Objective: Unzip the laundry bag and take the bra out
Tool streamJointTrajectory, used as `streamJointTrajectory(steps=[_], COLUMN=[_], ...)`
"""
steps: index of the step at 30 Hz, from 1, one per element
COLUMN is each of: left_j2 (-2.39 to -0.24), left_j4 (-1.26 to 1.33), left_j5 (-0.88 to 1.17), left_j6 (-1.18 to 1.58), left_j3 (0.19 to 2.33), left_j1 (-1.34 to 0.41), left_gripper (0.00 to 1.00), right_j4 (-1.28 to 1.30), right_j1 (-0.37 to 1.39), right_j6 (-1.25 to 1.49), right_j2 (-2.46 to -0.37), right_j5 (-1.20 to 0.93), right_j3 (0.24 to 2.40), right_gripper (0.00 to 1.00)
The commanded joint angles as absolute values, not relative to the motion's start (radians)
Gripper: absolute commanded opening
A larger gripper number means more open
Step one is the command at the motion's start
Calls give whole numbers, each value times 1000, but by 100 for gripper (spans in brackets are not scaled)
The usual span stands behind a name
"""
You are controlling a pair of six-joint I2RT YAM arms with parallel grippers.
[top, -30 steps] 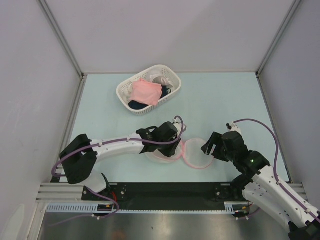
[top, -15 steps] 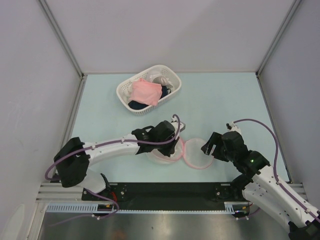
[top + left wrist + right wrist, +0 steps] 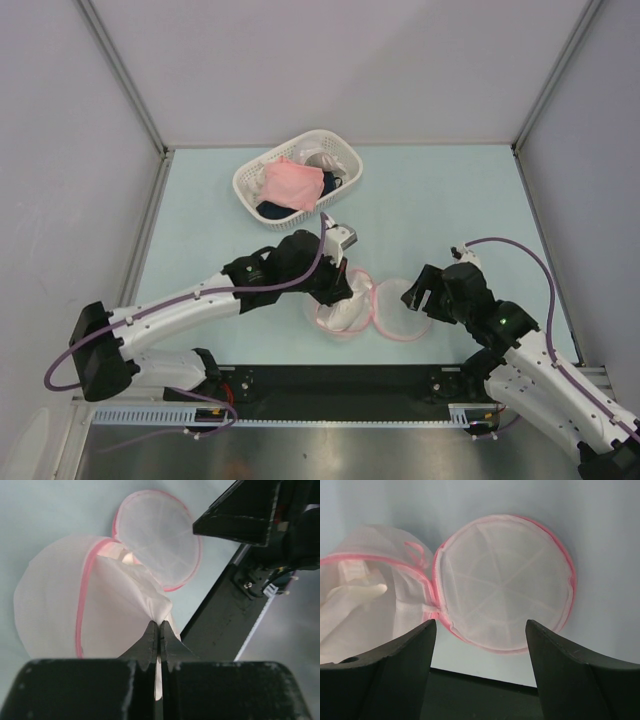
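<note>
The laundry bag lies unzipped on the table as two round mesh halves with pink edging, a left half (image 3: 330, 322) and a right half (image 3: 402, 318). My left gripper (image 3: 159, 625) is shut on pale, whitish-pink soft fabric (image 3: 127, 600). That fabric rises in a peak out of the left half (image 3: 47, 600) and looks like the bra. A strap-like band (image 3: 357, 590) of it shows in the right wrist view. My right gripper (image 3: 480, 622) stands open, just short of the flat right half (image 3: 505, 592), touching nothing. From above, the left gripper (image 3: 343, 292) hangs over the left half.
A white lattice basket (image 3: 245, 180) stands at the back, holding a salmon-pink cloth (image 3: 292, 184), a white cloth and a dark cloth. The black base rail (image 3: 340, 380) runs along the near edge just in front of the bag. Side walls close in the table.
My left gripper has shut on the pale fabric in the left half and pulled it up. The left arm's elbow has swung out to the left. The right arm has stayed put.
</note>
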State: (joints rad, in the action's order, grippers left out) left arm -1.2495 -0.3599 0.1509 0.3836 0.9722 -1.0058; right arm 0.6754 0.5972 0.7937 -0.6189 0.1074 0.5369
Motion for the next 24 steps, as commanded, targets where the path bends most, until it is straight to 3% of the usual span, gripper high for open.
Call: streamJointTrajectory(steps=[1,18,24], left_j2=[-1184,-1143,-1158], left_j4=[-281,-129,-224], left_j5=[250,633,603], left_j6=[425,538,485], left_j3=[1020,1264,1455], left_j1=[-980,-868,-735], left_gripper=[0,0,0], right_j4=[652,641,638], right_j1=[607,629,632], right_j6=[805,816,816], right_j2=[-623,-635,-638], right_j5=[120,127,129], right_j3=[534,540,540], right_gripper=[77,77,77])
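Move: The bra is already pinched in the left hand's shut fingers, its body hanging about 6 cm below and 3 cm ahead of them, with its lower part still in the open laundry bag. The bag lies some 13 cm under that hand, 5 cm ahead and 1 cm left. Its lid lies about 12 cm to the right, 5 cm ahead and 15 cm down; the basket stands roughly 40 cm ahead and 12 cm left. From the idle right hand, the bag is about 15 cm left, 3 cm ahead and 7 cm below. The bra is drawn up out of the laundry bag by the left hand, which keeps its pinch and rises about 20 cm away from the bag, gathering speed. On the way the fingers, pointing right and down at first, tip up some 30 degrees until they are almost level, with a slight clockwise turn. ##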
